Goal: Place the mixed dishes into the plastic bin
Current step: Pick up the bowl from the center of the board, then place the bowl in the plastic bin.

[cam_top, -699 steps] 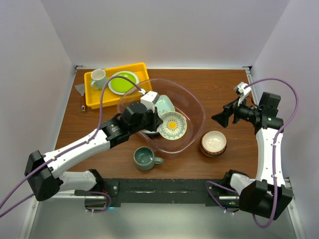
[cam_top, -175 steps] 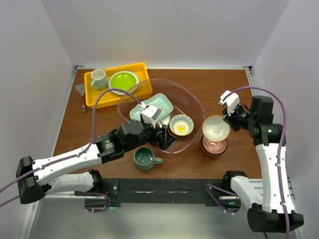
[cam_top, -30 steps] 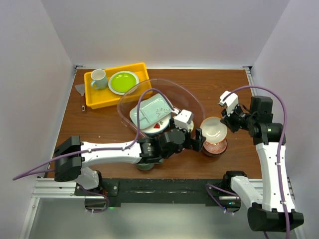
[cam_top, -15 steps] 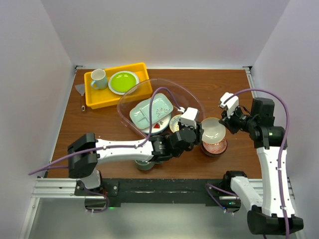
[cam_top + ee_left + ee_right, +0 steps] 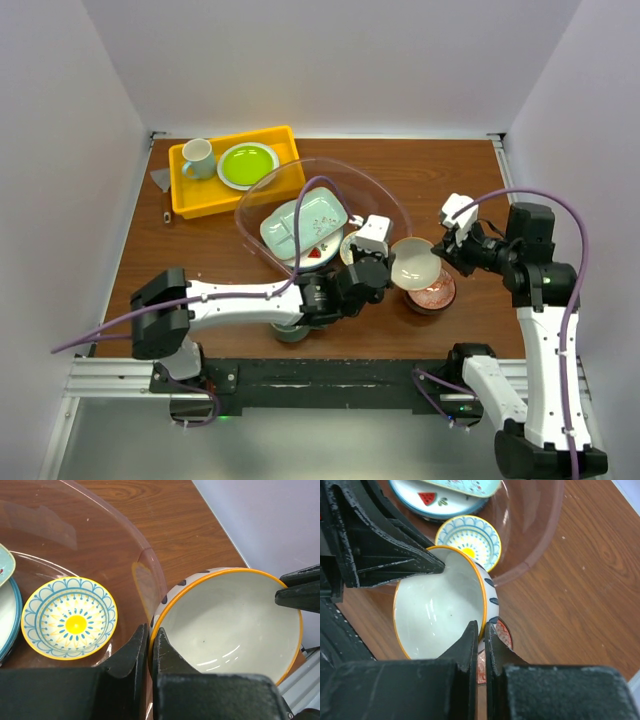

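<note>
A white bowl with an orange rim hangs tilted just above a reddish-brown bowl on the table. My left gripper is shut on its left rim. My right gripper is shut on the opposite rim. The plastic bin lies just left of the bowl. It holds a pale-green divided tray, a watermelon plate and a yellow-inside patterned bowl. The grey-green mug is mostly hidden under my left arm.
At the back left, a yellow tray holds a lime-green plate and a pale mug. A small grey object lies left of it. My left arm stretches across the table's front.
My left gripper went from wide open to shut on the white bowl's left rim. The bowl shifted slightly left, with my right gripper still gripping it.
</note>
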Tool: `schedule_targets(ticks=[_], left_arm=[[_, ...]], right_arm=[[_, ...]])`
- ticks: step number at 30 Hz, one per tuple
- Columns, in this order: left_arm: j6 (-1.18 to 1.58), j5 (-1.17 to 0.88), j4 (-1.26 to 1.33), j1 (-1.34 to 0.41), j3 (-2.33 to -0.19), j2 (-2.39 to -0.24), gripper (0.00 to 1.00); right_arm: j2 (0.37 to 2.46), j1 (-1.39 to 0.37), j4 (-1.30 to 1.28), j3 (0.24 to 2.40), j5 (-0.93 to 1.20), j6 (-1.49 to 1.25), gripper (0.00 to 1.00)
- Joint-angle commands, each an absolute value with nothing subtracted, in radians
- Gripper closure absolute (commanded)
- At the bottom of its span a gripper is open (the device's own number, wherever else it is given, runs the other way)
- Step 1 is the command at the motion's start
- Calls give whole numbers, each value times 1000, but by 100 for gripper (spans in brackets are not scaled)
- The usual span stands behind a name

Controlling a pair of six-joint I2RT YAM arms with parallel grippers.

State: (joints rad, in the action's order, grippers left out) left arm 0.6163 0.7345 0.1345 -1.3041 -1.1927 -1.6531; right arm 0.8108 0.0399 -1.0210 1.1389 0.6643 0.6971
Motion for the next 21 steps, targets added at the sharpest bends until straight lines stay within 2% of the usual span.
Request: schedule_targets(ticks=[1,3,4,6,7,12,14,21], left_arm=[[591,782,271,-1310,-1129,-1519,100],[586,776,294,-1309,-1095,-1476,100],[586,776,310,-1307,-1088,-1464,100],[592,773,319,-1307,-1065,-1431,100],[597,773,321,-1304,-1059,-1421,100],[609,767,318,-1286,-1008,-1339,100],[611,756,311,-1272,-988,-1306,100],[606,736,262,-1224,-924,-1209,100]], right_arm=[[796,43,-997,1177,715,729,89],[798,43,-994,1178,729,723,75],[798,41,-996,1181,742,718,64],[802,41,-1000,1192,756,716,48],[805,41,-1002,1196,762,713,35],[810,43,-1023,1242,807,693,7],[818,44,-1032,1261,827,675,2],[824,61,-993,1322,776,546,2]])
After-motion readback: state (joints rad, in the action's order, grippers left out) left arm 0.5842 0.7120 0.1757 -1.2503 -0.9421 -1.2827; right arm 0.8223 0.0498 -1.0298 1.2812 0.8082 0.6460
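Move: The left hand pinches the white bowl's left rim, and the bin's middle lies about 17 cm to its left, 8 cm ahead and 12 cm below. The flower bowl in the bin is some 7 cm left, 4 cm ahead and 13 cm down; the mint tray about 19 cm left, 10 cm ahead, 11 cm down. From the right hand, still on the bowl's other rim, the bin's middle is roughly 23 cm left, 6 cm ahead; the red bowl about 5 cm back, 17 cm below. The right fingers let go of the white bowl's rim, spreading from shut to wide, and that hand then rises about 5 cm, easing slightly left. The left fingers keep their pinch on the opposite rim and carry the bowl left, about 8 cm, and up some 5 cm, in over the bin towards its middle, with hardly any wrist turn. ##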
